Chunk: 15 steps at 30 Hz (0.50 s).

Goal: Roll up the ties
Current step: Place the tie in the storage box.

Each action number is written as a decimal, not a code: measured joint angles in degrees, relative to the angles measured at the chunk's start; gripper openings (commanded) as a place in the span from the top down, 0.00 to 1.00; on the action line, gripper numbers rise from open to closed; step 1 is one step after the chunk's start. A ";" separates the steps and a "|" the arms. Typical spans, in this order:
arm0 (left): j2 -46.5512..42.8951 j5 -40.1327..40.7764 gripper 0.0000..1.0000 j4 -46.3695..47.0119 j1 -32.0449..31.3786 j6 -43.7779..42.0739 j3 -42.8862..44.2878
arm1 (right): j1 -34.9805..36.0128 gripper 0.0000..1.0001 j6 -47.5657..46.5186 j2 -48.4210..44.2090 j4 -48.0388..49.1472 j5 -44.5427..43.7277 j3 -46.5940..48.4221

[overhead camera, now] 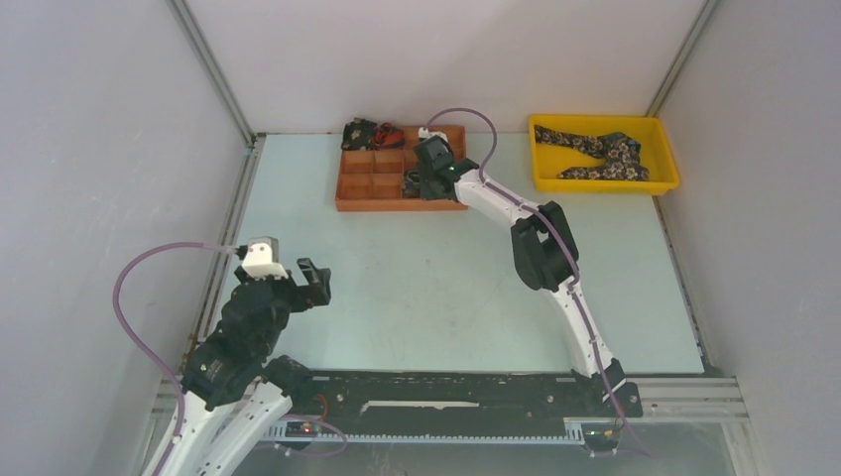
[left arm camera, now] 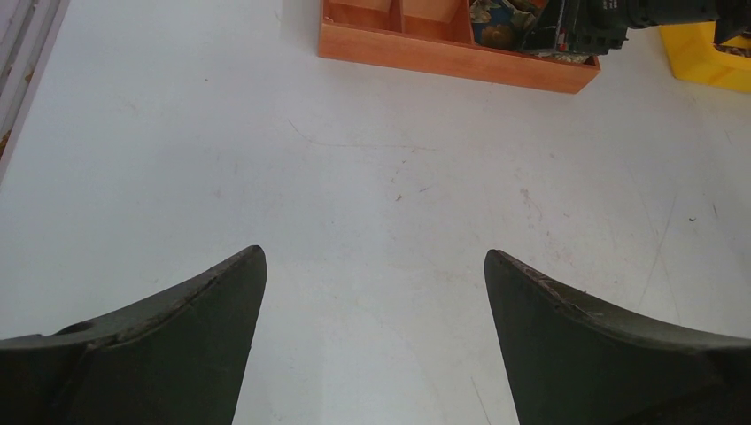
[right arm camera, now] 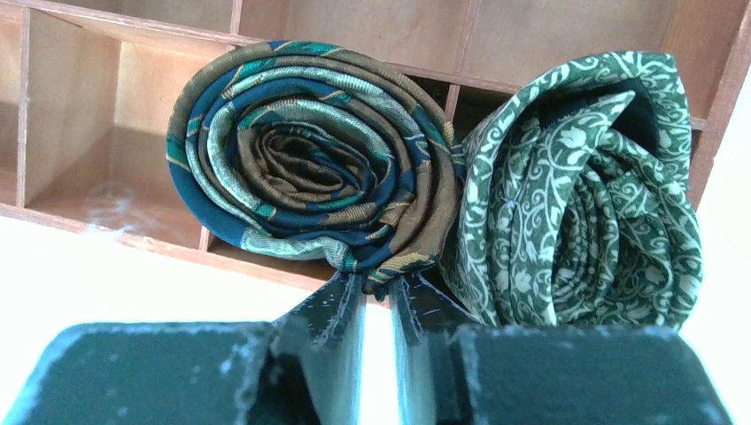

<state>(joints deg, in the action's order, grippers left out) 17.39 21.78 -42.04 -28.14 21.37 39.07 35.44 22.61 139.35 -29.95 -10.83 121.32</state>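
Two rolled ties stand side by side in the wooden divided tray (right arm camera: 80,97): a blue and olive coil (right arm camera: 310,159) and a green floral coil (right arm camera: 576,195). My right gripper (right arm camera: 378,283) is at the blue coil's loose tail. Its jaws stand a narrow gap apart, with the tail's tip between the fingertips. In the top view this gripper (overhead camera: 428,180) hangs over the tray's right side (overhead camera: 357,190). Unrolled dark floral ties (overhead camera: 595,154) lie in the yellow bin (overhead camera: 668,164). My left gripper (overhead camera: 307,283) (left arm camera: 374,257) is wide open over bare table, holding nothing.
More dark and red rolled fabric (overhead camera: 372,134) sits at the tray's back left corner. Metal frame rails run along the table's left and right edges. A purple cable (overhead camera: 466,117) loops above the right wrist.
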 measured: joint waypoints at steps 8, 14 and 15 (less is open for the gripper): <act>-0.68 0.02 0.00 0.02 0.00 -0.02 0.00 | 0.48 0.64 -0.09 -4.92 -2.47 -0.61 -4.28; -0.68 0.02 0.00 0.09 0.00 -0.02 0.00 | 0.57 0.61 -0.39 -9.16 -4.92 -1.49 -7.13; -0.68 0.02 0.00 0.13 0.00 0.00 0.00 | 0.66 0.61 -0.46 -10.03 -5.31 -1.53 -7.30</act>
<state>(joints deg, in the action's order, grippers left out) 16.71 21.80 -41.91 -28.14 21.37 39.07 36.10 22.15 129.32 -35.27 -12.36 114.02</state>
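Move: The rolled blue-brown tie just set in the storage box's near row has its middle about 3 cm ahead and 3 cm left of the right hand, 1 cm lower. The green rolled tie sits roughly 3 cm ahead and 4 cm right; the empty compartment is about 3 cm ahead and 10 cm left, both some 1–2 cm lower. From the left hand the blue-brown tie lies some 31 cm ahead, 20 cm right, 17 cm down. Fingers opening wider, the right hand comes free of the tie, rising 4 cm and backing 3.5 cm, drifting right. ##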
